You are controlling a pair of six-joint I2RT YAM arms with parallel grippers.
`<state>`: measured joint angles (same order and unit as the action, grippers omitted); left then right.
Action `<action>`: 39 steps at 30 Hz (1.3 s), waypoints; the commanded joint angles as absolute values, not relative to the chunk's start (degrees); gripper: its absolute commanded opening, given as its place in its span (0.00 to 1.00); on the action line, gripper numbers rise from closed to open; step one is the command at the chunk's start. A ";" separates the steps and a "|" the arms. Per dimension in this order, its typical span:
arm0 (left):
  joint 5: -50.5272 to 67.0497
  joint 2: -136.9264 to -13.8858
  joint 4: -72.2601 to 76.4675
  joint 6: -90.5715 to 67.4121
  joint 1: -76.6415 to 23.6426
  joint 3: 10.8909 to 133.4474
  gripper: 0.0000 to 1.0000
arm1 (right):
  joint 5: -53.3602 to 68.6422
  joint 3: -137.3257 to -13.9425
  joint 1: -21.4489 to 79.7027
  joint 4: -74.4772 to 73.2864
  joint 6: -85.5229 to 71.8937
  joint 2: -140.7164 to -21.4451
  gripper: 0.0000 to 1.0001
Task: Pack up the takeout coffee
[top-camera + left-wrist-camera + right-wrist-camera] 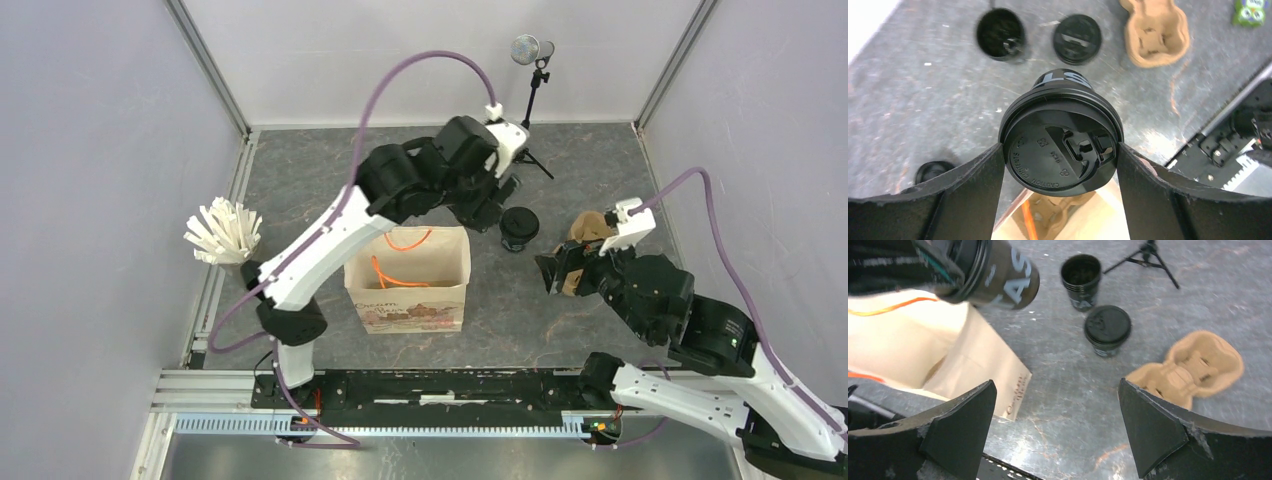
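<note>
My left gripper (1060,149) is shut on a lidded black takeout coffee cup (1062,150), one finger against each side just under the lid. It hangs tilted over the back of the open beige paper bag (408,280), where a brown pulp carrier (1053,206) lies inside. In the right wrist view the held cup (998,277) is above the bag's rim. On the table stand a second lidded cup (1107,327) and a lidless black cup (1081,272). My right gripper (1055,425) is open and empty, over bare table between the bag and another pulp carrier (1188,367).
A loose black lid (933,170) lies on the table left of the held cup. A small tripod with a microphone (535,90) stands at the back. A white bundle of sticks (222,232) sits at the left wall. Enclosure walls ring the table.
</note>
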<state>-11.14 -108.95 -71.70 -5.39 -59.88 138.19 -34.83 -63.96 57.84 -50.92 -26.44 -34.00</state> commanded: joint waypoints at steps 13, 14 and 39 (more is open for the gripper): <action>-35.91 -81.51 -83.86 -16.58 -59.67 133.59 0.68 | -12.70 -70.82 57.72 -23.88 -0.58 -55.46 0.94; -36.03 -79.47 -84.91 -17.62 -59.67 132.55 0.68 | -12.86 -73.01 57.74 -25.07 -0.99 -57.53 0.95; -20.32 -66.90 -91.94 -11.38 -59.67 119.27 0.67 | -1.99 -76.66 58.65 -16.59 26.16 -73.29 0.92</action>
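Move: The paper bag, open at the top, has its middle about 11 cm to the left of the left hand, 2 cm back and some 23 cm below; that hand already holds a lidded cup. The other lidded cup stands roughly 16 cm ahead and 16 cm to the right, 28 cm down. From the empty right hand the bag is about 29 cm left, 6 cm ahead and 21 cm lower, and the cup carrier on the table about 20 cm ahead and 15 cm right. Sweeping left high across the bag and drawing back about 10 cm, the left hand carries its gripped cup past the bag's left side, rising before it eases down and slightly back right. The right hand swings about 23 cm left and 5 cm forward to the bag, sinking late, turning counter-clockwise with its left side rolling down, fingers open above the bag's right half. ##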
